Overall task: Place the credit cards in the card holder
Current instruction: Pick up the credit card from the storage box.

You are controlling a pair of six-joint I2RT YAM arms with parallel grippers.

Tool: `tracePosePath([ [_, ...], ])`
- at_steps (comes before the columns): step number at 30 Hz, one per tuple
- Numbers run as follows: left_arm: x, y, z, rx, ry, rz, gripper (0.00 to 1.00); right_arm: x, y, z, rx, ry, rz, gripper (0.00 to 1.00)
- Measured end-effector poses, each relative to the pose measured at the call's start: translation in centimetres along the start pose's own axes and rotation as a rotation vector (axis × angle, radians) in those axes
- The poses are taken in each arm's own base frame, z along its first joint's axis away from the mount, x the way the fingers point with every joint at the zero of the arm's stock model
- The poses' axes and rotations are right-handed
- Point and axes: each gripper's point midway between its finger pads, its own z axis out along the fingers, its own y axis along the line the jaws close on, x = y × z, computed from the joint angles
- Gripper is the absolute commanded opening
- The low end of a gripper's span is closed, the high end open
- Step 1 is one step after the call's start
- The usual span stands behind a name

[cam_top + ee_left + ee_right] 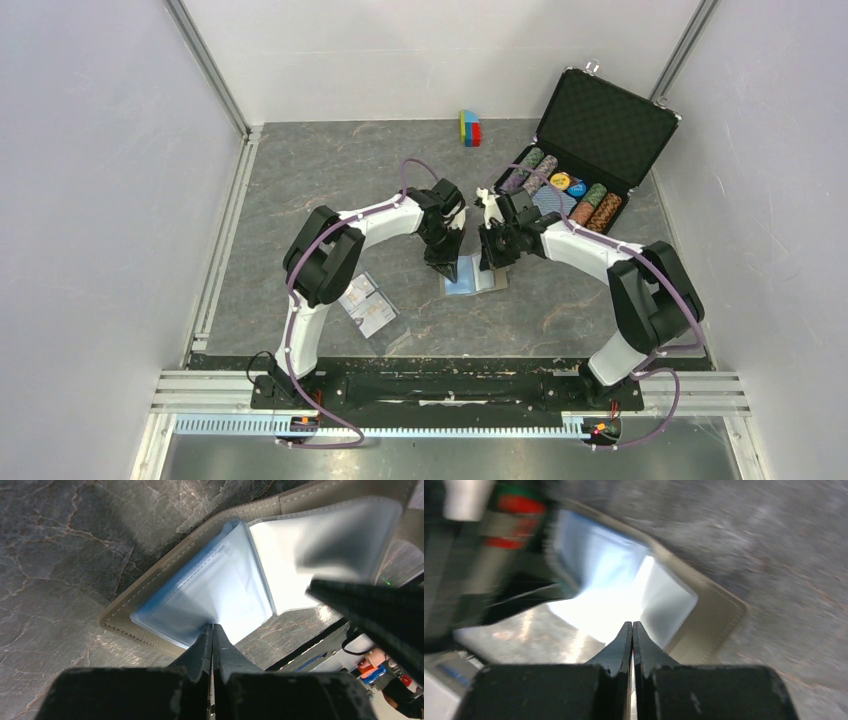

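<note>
The taupe card holder lies open on the table, its light blue sleeves facing up. My left gripper is shut, with its tips at the near edge of a sleeve of the card holder. My right gripper is shut too, its tips at the bright sleeve of the card holder from the opposite side. Whether either pinches the plastic I cannot tell. The credit cards lie pale on the table, left of the holder, beside the left arm.
An open black briefcase with rows of chips stands at the back right. A small coloured block sits by the back wall. White walls close in both sides, and a metal rail runs along the near edge.
</note>
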Motion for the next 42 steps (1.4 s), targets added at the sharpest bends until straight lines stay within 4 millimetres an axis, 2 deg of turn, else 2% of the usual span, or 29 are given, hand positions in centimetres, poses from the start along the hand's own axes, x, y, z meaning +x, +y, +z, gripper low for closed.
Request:
tracePosePath([
  [3,0.0,0.0,0.0,0.0,0.0,0.0,0.02,1.1,-3.0,0.5,0.147,0.027,0.008,0.0],
  [6,0.0,0.0,0.0,0.0,-0.002,0.001,0.02,2.4,-4.8,1.0,0.221,0.056,0.005,0.0],
  [13,0.0,-0.1,0.1,-0.001,-0.001,0.003,0.05,2.4,-4.8,1.2,0.206,0.026,0.0,0.0],
  [18,0.0,-0.1,0.0,-0.002,-0.002,0.003,0.11,2.3,-4.7,1.1,0.183,0.019,0.011,0.0],
  [21,-0.1,-0.1,0.0,-0.001,-0.004,0.005,0.19,2.3,-4.5,1.1,0.158,0.017,0.024,0.0],
  [27,-0.7,-0.8,-0.7,0.007,-0.031,0.023,0.44,2.7,-3.3,0.9,0.095,0.037,0.057,0.02],
  [30,-1.3,-1.6,-2.1,0.024,-0.074,0.039,0.49,2.9,-2.6,0.7,0.064,0.045,0.076,0.08],
  [33,-2.4,-2.7,-4.5,0.053,-0.144,0.06,0.52,2.3,-1.9,0.2,0.042,0.034,0.086,0.16],
  [37,-3.9,-4.0,-9.3,0.115,-0.282,0.087,0.54,0.5,-0.9,-0.9,0.016,-0.009,0.076,0.24],
  [40,-4.0,-3.3,-12.4,0.144,-0.356,0.075,0.55,-1.2,-0.1,-1.7,-0.003,-0.044,0.061,0.29],
  [42,-3.4,-1.9,-13.7,0.148,-0.385,0.04,0.56,-2.1,0.4,-2.0,-0.02,-0.064,0.051,0.32],
])
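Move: Right hand, closed: the card holder's white page lies about 4 cm below it, 1 cm ahead and level with it sideways; the blue pocket page is 5 cm to its left, level fore and aft, 4 cm down. Left hand, its shut tips resting on that blue page: the storage box lies some 19 cm to its left, 7 cm back, at about its height, and the white page 6 cm right, 1 cm ahead, 1 cm lower. The right hand sweeps down and right, about 4 cm each way with fingers shut, over the white page to the card holder's right margin, stays low there, then eases back left and rises about 7 cm, opening a little over a quarter. Meanwhile the left hand first keeps its tips on the blue pocket page, then opens to about half and comes free, rising some 13 cm and swinging a few centimetres forward and finally left, its wrist tilting about 25 degrees. ##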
